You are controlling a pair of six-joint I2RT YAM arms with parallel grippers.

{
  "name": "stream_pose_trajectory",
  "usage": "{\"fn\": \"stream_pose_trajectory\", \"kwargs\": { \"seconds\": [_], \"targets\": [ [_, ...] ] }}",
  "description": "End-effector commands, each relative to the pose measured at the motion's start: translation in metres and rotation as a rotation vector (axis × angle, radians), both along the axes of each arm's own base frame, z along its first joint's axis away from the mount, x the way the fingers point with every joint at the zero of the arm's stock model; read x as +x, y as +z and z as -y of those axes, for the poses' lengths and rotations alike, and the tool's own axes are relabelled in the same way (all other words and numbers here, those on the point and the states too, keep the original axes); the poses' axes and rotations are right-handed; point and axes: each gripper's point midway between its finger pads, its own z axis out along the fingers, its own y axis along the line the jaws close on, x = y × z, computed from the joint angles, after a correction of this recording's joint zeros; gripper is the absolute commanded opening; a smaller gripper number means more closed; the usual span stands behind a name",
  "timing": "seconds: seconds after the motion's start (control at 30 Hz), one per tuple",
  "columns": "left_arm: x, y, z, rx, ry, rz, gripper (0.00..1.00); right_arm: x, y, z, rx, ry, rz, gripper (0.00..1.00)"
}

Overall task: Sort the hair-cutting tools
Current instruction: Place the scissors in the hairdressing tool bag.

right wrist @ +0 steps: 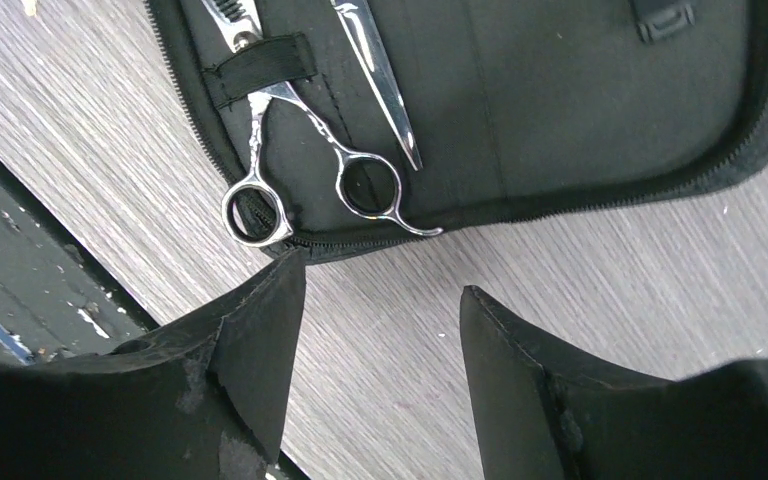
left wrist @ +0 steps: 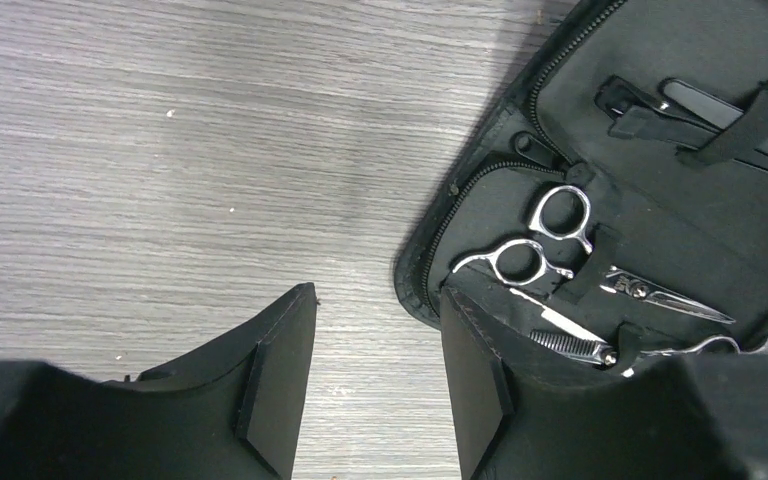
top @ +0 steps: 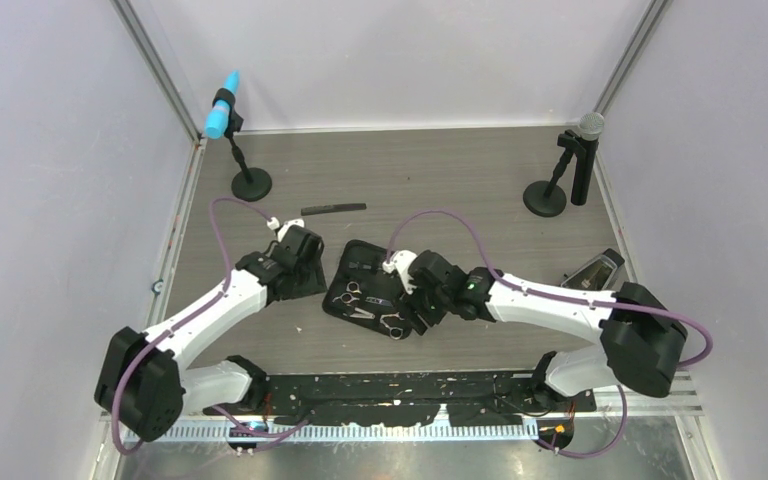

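The flat black zip case lies open mid-table. One pair of silver scissors sits strapped in its left part. Another pair rests near its front edge. Slim black clips are tucked under an elastic strap. The long black comb lies on the table behind the case. My left gripper is open at the case's left edge, over bare wood. My right gripper is open just off the case's front right edge, nothing between its fingers.
A blue-headed microphone on a round base stands back left. A grey-headed microphone stands back right. A dark object lies at the right edge. A black rail runs along the front.
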Motion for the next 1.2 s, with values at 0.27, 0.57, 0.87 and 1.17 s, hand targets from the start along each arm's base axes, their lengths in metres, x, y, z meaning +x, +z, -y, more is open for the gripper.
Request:
{"fn": "stream_pose_trajectory", "kwargs": {
  "seconds": [0.27,0.57,0.87,1.17],
  "targets": [
    [0.026,-0.001,0.011,-0.01,-0.081,-0.086,0.51,-0.004,0.006,-0.038,-0.099,0.259,0.118,0.67],
    [0.029,-0.017,0.01,-0.005,-0.091,-0.133,0.5,-0.01,-0.015,-0.046,-0.151,0.349,0.053,0.64],
    [0.025,-0.031,0.017,-0.033,-0.102,-0.189,0.49,-0.015,-0.027,-0.05,-0.17,0.372,0.001,0.55],
    [0.024,-0.04,0.021,-0.044,-0.11,-0.219,0.47,-0.014,-0.03,-0.042,-0.214,0.343,-0.009,0.24]
  ]
}}
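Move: Some 9 cm to the right hand's left, about level fore-and-aft and 5 cm below, the toothed scissors lie strapped in the tool bag. Their finger rings are nearer, about 5 cm left and 1 cm back. The plain scissors lie some 12 cm left and 4 cm ahead. From the left hand, the toothed scissors are about 12 cm right and 5 cm back, while the bag's near-left corner is only 2 cm right and 2 cm back, 6 cm below. Swinging leftward over the bag's edge about 4 cm and then sinking some 3 cm, slightly back, the right hand turns about 20 degrees counter-clockwise to the toothed scissors' finger rings, then closes from wide to under half open, its tips coming onto the rings. The left hand sinks about 5 cm beside the bag's near-left corner, tipping steeper, fingers still half open. ##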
